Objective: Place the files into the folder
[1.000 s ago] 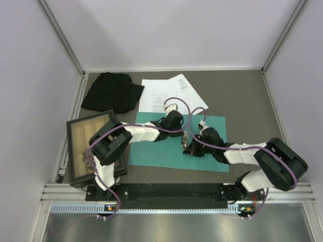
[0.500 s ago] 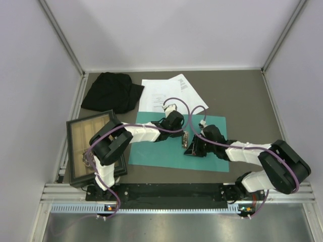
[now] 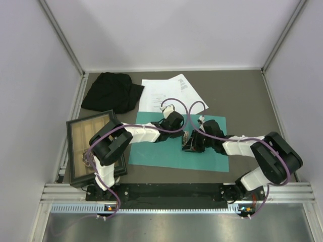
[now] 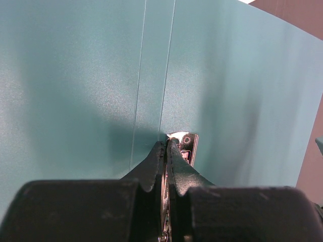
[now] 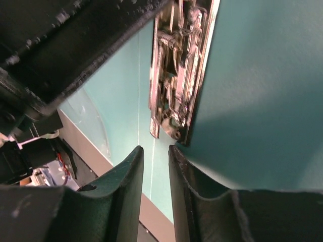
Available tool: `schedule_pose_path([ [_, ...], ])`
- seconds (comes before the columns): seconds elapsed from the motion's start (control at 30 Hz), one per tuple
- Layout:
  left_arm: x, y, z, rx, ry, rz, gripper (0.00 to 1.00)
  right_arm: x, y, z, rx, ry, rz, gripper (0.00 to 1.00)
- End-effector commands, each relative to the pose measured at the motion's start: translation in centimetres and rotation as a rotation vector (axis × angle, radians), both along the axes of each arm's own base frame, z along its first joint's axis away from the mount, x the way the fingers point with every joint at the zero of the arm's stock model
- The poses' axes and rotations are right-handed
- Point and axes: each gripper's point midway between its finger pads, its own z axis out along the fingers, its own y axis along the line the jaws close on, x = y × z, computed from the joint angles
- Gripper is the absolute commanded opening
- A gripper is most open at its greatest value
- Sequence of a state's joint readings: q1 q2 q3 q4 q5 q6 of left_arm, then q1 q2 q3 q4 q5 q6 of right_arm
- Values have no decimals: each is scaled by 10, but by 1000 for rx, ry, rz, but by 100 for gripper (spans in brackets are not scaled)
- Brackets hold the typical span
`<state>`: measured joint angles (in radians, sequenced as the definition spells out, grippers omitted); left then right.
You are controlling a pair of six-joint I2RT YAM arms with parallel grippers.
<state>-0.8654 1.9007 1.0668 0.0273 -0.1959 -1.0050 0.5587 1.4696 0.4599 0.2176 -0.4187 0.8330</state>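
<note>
The teal folder lies open and flat on the table, with a metal clip along its middle fold. The white files lie behind it, partly overlapped. My left gripper comes in from the left and is shut on the far end of the metal clip, which sticks out between its fingertips. My right gripper reaches in from the right, low over the folder. Its jaws stand a little apart with nothing between them, just short of the clip.
A black cloth is bunched at the back left. A dark-framed wooden tray sits at the left edge beside the left arm. Pale walls close in the table on three sides. Both forearms cross over the folder.
My right gripper has opened from shut and slid slightly back and left along the folder. My left gripper has closed the last bit onto the clip.
</note>
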Motion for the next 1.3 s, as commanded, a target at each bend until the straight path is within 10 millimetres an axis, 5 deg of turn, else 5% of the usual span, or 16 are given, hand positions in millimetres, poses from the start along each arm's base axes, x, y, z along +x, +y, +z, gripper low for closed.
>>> schedule_pose_path([
  [0.0,-50,42,-55,182,178,-30,0,18,3,0,-28,-32,1,27],
  [0.4,-51,44,-55,179,167,-34,0,28,-2,-7,-82,-53,-11,7],
  [0.57,-53,45,-58,179,173,-30,0,30,3,-8,-62,-56,-4,11],
  [0.8,-54,48,-59,197,155,-63,0,29,-11,-20,-146,-35,-28,0],
  [1.13,-63,58,-60,321,112,-292,0,-22,-66,-88,-421,253,-150,0],
  [1.27,-70,65,-64,355,112,-343,0,-38,-80,-101,-493,350,-185,0],
])
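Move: The right hand, open a little and empty, has the middle of the folder's metal clip about 4 cm ahead, 1 cm to its left and 1 cm below; the clip's near end is only some 2 cm ahead. The open folder's middle lies roughly 3 cm ahead, 4 cm left and 2 cm below, the loose files some 25 cm ahead and 9 cm left. From the left hand, already pinching near the clip's far end, the clip's middle is about 3 cm back, 1 cm right and 1 cm below. The right hand eases forward about 1.5 cm to the near end of the metal clip and shuts its slightly open fingers there, then, closed, sinks about 1 cm and tips its fingertips a little further down, pressing on that end. Meanwhile the left hand keeps its pinch near the clip's far end, staying almost in place and only turning clockwise some 10 degrees towards the end. ##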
